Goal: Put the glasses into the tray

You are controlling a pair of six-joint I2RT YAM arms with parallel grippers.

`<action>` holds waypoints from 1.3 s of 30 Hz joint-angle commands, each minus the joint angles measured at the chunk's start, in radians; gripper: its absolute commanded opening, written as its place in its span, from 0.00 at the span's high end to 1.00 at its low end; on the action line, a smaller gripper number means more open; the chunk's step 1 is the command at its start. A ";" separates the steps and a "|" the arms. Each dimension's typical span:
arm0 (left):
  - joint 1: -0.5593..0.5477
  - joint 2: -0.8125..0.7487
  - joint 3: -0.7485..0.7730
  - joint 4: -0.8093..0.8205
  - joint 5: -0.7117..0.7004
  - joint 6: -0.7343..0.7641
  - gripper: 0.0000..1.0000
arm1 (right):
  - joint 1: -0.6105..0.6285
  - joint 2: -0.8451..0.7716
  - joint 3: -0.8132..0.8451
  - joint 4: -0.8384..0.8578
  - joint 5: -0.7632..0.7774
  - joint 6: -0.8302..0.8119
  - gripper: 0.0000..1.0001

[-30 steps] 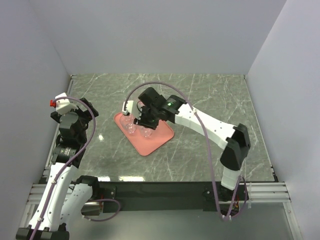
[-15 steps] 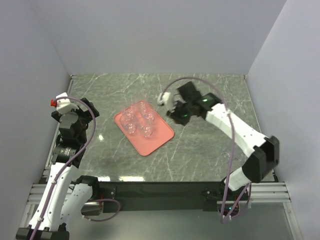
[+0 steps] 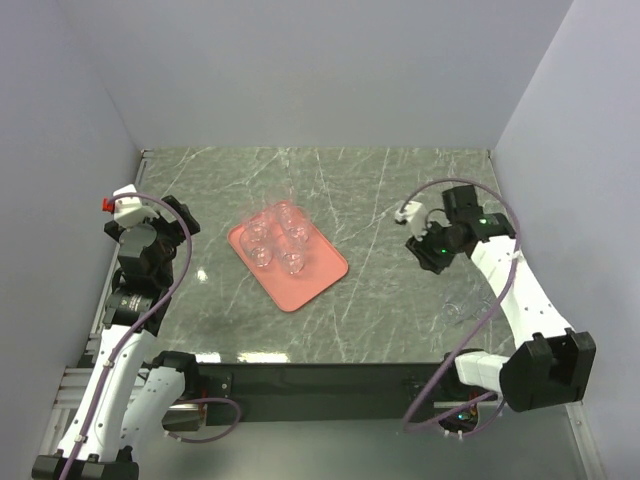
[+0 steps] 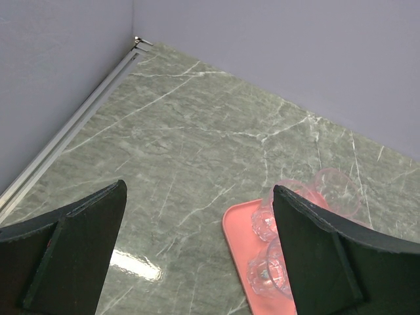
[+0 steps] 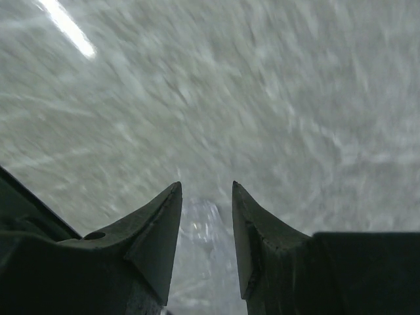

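The salmon-pink tray (image 3: 305, 283) lies left of centre on the marble table, with several clear glasses (image 3: 277, 240) standing in its far half. In the left wrist view the tray (image 4: 237, 226) and its glasses (image 4: 268, 270) show beside the right finger. My left gripper (image 4: 197, 190) is open and empty, held high at the left wall. My right gripper (image 3: 428, 252) is over the right side of the table, far from the tray, jaws apart. Its blurred wrist view shows a clear glass (image 5: 200, 226) on the table, in line with the gap of the right gripper (image 5: 205, 187). A faint glass (image 3: 455, 308) stands near it.
Grey walls close in the table on the left, back and right. A metal rail (image 4: 72, 128) runs along the left edge. The right arm's cable (image 3: 480, 320) loops over the near right of the table.
My right gripper has left the tray and swung right across the table, leaving a glass behind in the tray. The left arm has not moved.
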 commanded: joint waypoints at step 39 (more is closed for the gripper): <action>0.004 0.005 -0.009 0.039 0.031 0.002 0.01 | -0.377 0.156 -0.075 -0.119 0.054 -0.385 0.57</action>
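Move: Of the two glasses still on the table at my right side, the nearer stands about 9 cm to the right of my right hand, 5 cm back and some 10 cm below it. The second glass is roughly 17 cm to the right and 4 cm back, at the same depth below. From my left hand the nearer glass is far off, about 94 cm to the right, 9 cm back and 23 cm down. With my right hand empty, I carry on away from the tray, sweeping about 10 cm to the right and easing back a little. I then sink some 6 cm in all towards the two glasses, tipping my fingers about 15 degrees closer to straight down. The fingers stay part-open and come down close to the rims without visible contact. ##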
